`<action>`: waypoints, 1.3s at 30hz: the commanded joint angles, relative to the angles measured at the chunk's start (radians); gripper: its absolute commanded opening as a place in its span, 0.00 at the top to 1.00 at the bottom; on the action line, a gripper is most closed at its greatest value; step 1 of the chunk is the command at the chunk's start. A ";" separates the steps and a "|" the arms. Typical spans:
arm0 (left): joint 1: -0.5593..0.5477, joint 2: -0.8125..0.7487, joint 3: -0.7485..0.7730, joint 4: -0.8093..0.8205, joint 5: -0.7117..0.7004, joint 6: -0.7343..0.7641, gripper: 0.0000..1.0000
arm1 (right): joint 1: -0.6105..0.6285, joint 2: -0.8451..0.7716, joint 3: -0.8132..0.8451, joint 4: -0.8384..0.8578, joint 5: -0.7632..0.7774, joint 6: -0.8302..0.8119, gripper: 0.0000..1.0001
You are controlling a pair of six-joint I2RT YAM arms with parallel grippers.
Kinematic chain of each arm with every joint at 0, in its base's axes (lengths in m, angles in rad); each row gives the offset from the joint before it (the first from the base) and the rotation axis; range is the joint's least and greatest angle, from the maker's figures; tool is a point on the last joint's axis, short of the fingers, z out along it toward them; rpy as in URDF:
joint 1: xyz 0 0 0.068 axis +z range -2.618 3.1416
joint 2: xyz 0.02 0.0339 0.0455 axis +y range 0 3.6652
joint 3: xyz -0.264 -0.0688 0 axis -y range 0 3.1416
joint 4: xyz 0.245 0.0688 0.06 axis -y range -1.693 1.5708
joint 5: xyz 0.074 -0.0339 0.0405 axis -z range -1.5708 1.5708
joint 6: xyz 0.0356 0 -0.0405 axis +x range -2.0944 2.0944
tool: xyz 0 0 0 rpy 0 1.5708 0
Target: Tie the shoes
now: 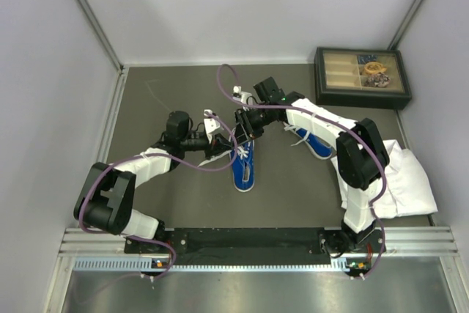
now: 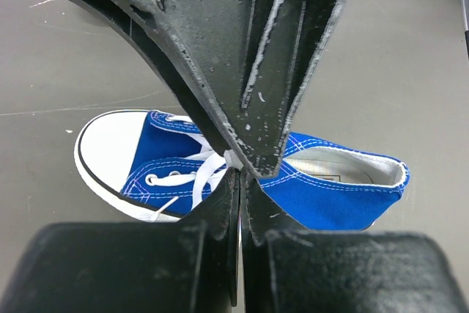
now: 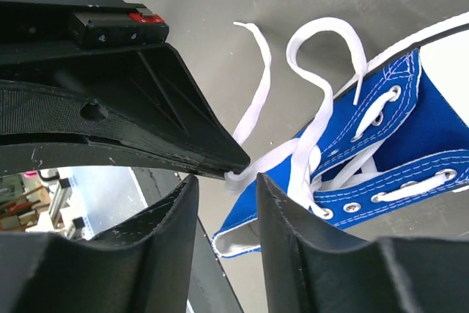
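Note:
One blue shoe (image 1: pixel 244 168) lies in the middle of the table with its white toe cap away from the arms' bases, its laces (image 3: pixel 308 130) loose. In the left wrist view it (image 2: pixel 344 196) lies below the jaws. My left gripper (image 2: pixel 240 174) is shut on a white lace strand (image 2: pixel 230 159) just above the shoe's eyelets. My right gripper (image 3: pixel 227 181) is open, its fingers on either side of that same strand where it leaves the left tips. Both grippers meet over the shoe (image 1: pixel 238 137). The second shoe (image 1: pixel 316 144) lies to the right, partly hidden by the right arm.
A white cloth (image 1: pixel 407 177) lies crumpled at the right beside the right arm. A dark compartment box (image 1: pixel 363 77) with small items stands at the back right corner. Grey walls enclose the table on three sides.

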 commanded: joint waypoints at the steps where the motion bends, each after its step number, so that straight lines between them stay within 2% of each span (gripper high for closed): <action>1: -0.010 -0.001 0.002 0.045 0.046 0.012 1.00 | -0.003 0.019 0.017 0.013 0.002 0.012 0.68; 5: -0.015 0.001 0.004 0.043 0.042 0.015 1.00 | -0.005 0.024 0.020 0.010 -0.003 0.015 0.83; 7: -0.015 -0.001 0.008 0.042 0.028 0.007 1.00 | -0.006 0.024 0.019 0.006 0.001 0.010 1.00; 8: -0.014 -0.004 0.011 0.025 0.022 -0.008 0.97 | -0.008 0.022 0.014 0.007 0.005 0.009 1.00; 10: 0.000 -0.025 0.043 -0.047 0.004 -0.002 0.81 | -0.012 0.012 0.006 0.006 0.009 0.000 1.00; 11: 0.014 -0.035 0.054 -0.142 0.003 0.016 0.73 | -0.014 0.008 0.003 0.004 0.015 -0.004 1.00; 12: 0.049 -0.047 0.085 -0.200 -0.013 0.023 0.60 | -0.014 0.004 0.002 0.001 0.018 -0.008 1.00; 14: 0.098 -0.068 0.096 -0.247 -0.036 -0.003 0.56 | -0.012 -0.004 0.000 -0.002 0.018 -0.017 1.00; 15: 0.156 -0.069 0.102 -0.268 -0.033 -0.016 0.52 | -0.012 -0.005 -0.003 -0.002 0.015 -0.017 1.00; 18: 0.210 -0.030 0.119 -0.297 -0.116 -0.065 0.51 | -0.012 -0.007 -0.012 0.006 0.002 -0.014 1.00; 28: 0.172 0.186 0.231 -0.441 -0.234 -0.123 0.43 | -0.012 -0.021 -0.035 0.013 0.009 -0.013 1.00; 39: 0.115 0.338 0.352 -0.569 -0.381 -0.189 0.51 | -0.012 -0.019 -0.031 0.003 0.011 -0.020 1.00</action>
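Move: The left fingers still pinch the lace bight, which sits between the open right fingertips, about 1 cm left and 1 cm below the right hand point, straight abreast. The left hand's next thing, the other lace's hooked end, lies about 6 cm ahead, 6 cm left and 11 cm below it. From the left hand, the blue shoe's middle is roughly 1 cm ahead, 4 cm right, 10 cm below; the tail's tip 1 cm ahead, 12 cm left, 12 cm below. Shut the right gripper on the lace bight and keep it pinched, easing down about 2 cm. Then open the left fingers about halfway to free the bight, swing that hand left and forward, and sink it some 9 cm to the hooked lace end beside the shoe, tipping the fingers downward and turning them counter-clockwise about 25 degrees. ##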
